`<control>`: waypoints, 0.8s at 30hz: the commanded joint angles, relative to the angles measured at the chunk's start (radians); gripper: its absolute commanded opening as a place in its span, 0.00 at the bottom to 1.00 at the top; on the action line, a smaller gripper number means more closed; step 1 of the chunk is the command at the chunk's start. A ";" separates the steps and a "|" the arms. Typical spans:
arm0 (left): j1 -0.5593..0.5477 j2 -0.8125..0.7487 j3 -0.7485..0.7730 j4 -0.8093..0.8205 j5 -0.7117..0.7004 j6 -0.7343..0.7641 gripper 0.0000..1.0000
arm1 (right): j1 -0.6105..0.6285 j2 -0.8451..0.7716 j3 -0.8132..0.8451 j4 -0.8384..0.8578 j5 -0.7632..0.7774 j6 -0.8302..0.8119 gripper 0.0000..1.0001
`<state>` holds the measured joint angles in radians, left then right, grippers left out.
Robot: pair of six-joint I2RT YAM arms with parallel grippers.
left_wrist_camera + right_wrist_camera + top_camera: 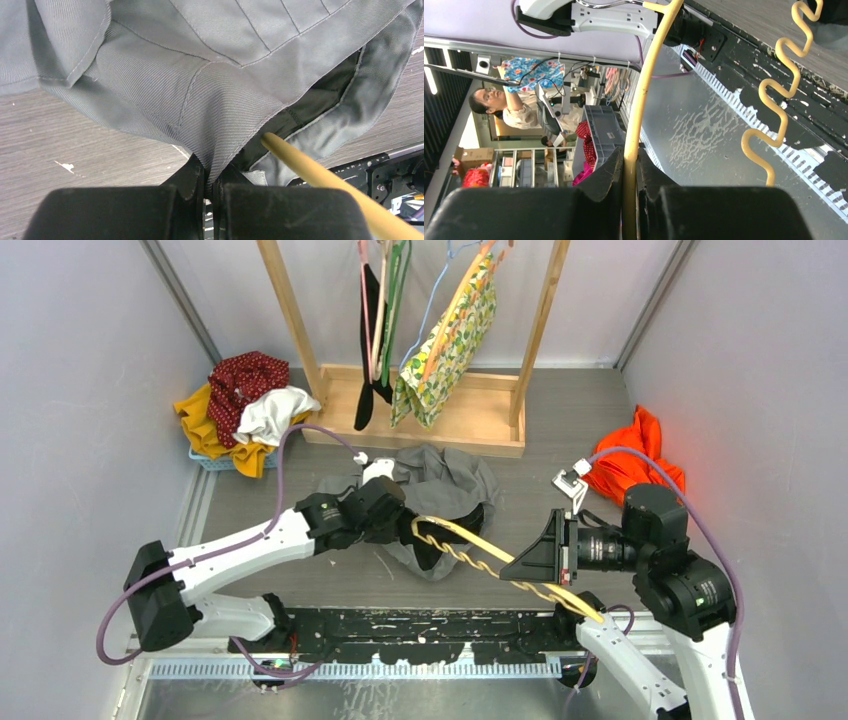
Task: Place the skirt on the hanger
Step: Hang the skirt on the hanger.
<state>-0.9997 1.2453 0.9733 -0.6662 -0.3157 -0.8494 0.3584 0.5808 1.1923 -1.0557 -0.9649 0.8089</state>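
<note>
A grey skirt [440, 490] lies crumpled on the table's middle. My left gripper [400, 515] is shut on its waistband edge [215, 150], the cloth pinched between the black fingers [192, 175]. A yellow hanger [470, 550] with a wavy bar reaches from the right into the skirt's dark opening [320, 102]; its straight arm [320, 175] shows in the left wrist view. My right gripper [565, 545] is shut on the hanger's straight arm [636, 125], and the wavy bar [774, 115] runs beside it.
A wooden rack [415, 420] stands at the back with hangers, a floral garment [450, 345] and a black one [370, 330]. A pile of clothes [240, 410] fills a basket at back left. An orange garment [635, 465] lies at right.
</note>
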 commanded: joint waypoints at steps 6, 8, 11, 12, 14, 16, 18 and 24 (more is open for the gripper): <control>0.014 -0.011 0.085 -0.023 0.057 0.075 0.00 | 0.014 -0.021 -0.155 0.213 -0.022 0.039 0.01; 0.013 -0.029 0.112 -0.031 0.082 0.082 0.00 | 0.013 -0.024 -0.229 0.333 -0.017 0.084 0.01; 0.014 -0.076 0.132 -0.025 0.103 0.085 0.00 | 0.016 -0.037 -0.368 0.624 -0.020 0.224 0.01; 0.013 -0.093 0.134 -0.019 0.111 0.084 0.00 | 0.016 -0.037 -0.404 0.720 -0.006 0.271 0.01; 0.012 -0.135 0.134 -0.005 0.116 0.078 0.00 | 0.021 -0.017 -0.461 0.865 0.013 0.300 0.01; 0.013 -0.175 0.126 0.015 0.116 0.071 0.00 | 0.033 -0.006 -0.511 0.984 0.039 0.318 0.01; 0.013 -0.211 0.112 0.047 0.116 0.065 0.00 | 0.044 0.018 -0.561 1.131 0.050 0.366 0.01; 0.012 -0.242 0.099 0.120 0.133 0.056 0.00 | 0.093 0.143 -0.734 1.599 0.106 0.504 0.01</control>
<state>-0.9867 1.0149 1.0611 -0.6571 -0.2157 -0.7845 0.4248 0.6510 0.5144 0.0555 -0.9161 1.2030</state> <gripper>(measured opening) 0.023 0.167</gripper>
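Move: The right hand grips the yellow hanger; the grey skirt's dark waist opening lies about 15 cm ahead of that hand, 7 cm to its left and some 28 cm below. The waist edge pinched by the left fingers is about 16 cm ahead, 15 cm to the left and 22 cm below the right hand. From the left hand, the hanger's free end hangs some 18 cm above, 7 cm back and 3 cm to the right. The right hand, keeping its grip on the hanger, carries it about 10 cm forward, nearly as far down and 5 cm left, free end leading, to the skirt's opening beside the left fingers, its fingertips tilting up some 10 degrees. The left hand first holds almost still, then, with the waist edge still pinched, lifts it about 10 cm to meet the hanger, its fingers swinging to point more to the right. ##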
